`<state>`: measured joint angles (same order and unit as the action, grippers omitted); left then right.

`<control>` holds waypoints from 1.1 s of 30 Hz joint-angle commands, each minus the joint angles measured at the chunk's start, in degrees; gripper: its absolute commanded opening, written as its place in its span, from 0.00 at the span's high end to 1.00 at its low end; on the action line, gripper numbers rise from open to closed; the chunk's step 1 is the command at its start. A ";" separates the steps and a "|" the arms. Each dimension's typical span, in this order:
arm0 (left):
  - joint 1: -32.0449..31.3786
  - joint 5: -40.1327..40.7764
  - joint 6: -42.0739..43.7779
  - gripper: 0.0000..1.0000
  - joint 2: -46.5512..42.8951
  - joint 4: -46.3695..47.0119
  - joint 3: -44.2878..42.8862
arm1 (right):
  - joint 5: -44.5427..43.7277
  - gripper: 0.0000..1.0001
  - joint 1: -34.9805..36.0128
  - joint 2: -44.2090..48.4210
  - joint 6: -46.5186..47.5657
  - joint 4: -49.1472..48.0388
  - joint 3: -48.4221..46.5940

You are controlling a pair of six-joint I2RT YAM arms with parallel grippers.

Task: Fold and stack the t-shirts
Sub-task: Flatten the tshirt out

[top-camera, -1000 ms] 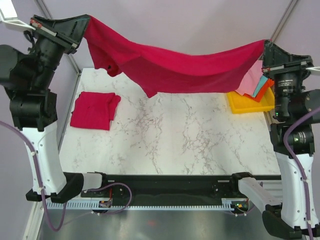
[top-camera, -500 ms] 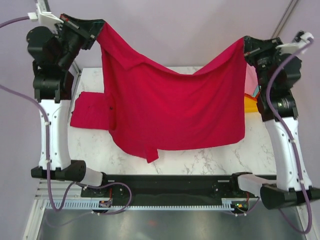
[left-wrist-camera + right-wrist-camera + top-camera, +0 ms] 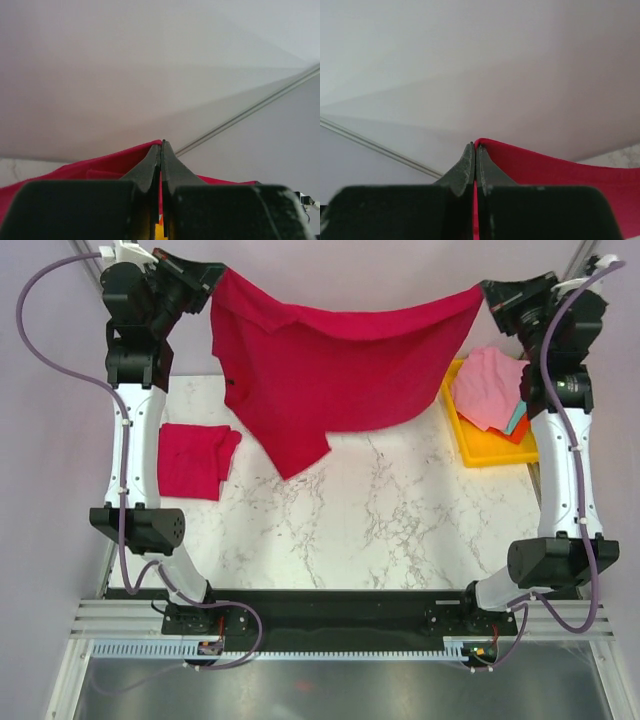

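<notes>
A crimson t-shirt (image 3: 330, 370) hangs stretched in the air over the far part of the marble table (image 3: 340, 530). My left gripper (image 3: 216, 274) is shut on its upper left corner and my right gripper (image 3: 484, 290) is shut on its upper right corner. Both arms reach high and far back. One sleeve or corner droops to a point (image 3: 290, 468) just above the table. In the wrist views red cloth (image 3: 105, 165) (image 3: 540, 165) is pinched between closed fingers. A second t-shirt (image 3: 197, 460), folded, lies on the table at the left.
A yellow tray (image 3: 492, 452) at the right edge of the table holds pink (image 3: 487, 388) and other coloured cloths. Grey walls rise behind the table, and the arm bases sit on a black rail (image 3: 340, 612) at the near edge.
Both arms have swung the shirt down and toward the far side. It hung low over the table's middle half a second ago and now hangs shorter and farther back, uncovering the folded shirt.
</notes>
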<state>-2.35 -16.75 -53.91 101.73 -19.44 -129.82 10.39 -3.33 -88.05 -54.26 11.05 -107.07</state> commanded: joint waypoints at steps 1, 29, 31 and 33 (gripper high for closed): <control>0.24 -2.06 3.46 0.98 -6.20 15.74 -0.88 | 7.61 1.00 -3.43 0.34 -6.19 -10.60 -3.85; -2.22 2.52 3.46 0.98 -41.16 16.55 87.69 | 7.98 1.00 -4.31 20.97 5.74 -14.93 67.50; -2.22 2.43 2.67 0.98 -47.31 14.79 93.83 | 6.93 1.00 -4.31 27.65 7.93 -11.24 71.71; -2.31 1.81 2.15 0.98 -54.14 12.77 97.63 | 4.29 1.00 -4.31 34.83 9.08 -5.29 73.75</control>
<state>-4.54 -16.12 -50.50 53.19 -3.53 -37.47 18.37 -7.40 -59.79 -50.28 -1.39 -35.99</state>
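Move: Both hands hold a long edge of the red t-shirt high in the air, its middle hanging roughly 25 cm to the left hand's right and 30 cm to the right hand's left, a few centimetres nearer the base and some 25 cm below them. The folded red shirt lies on the table, about 16 cm left of the left hand, 9 cm back and 53 cm down. The yellow basket is some 17 cm to the right hand's right, 6 cm farther out and 47 cm below. Both arms, fingers still shut on the t-shirt's two corners, lift about 5 cm and then swing fast down by nearly 40 cm towards the table, casting the hanging cloth out ahead of them while the wrists tip down some 30 degrees. Near the bottom they go on drawing back towards the base at almost level height, the left hand farther than the right, so that the held edge trails behind the cloth. ##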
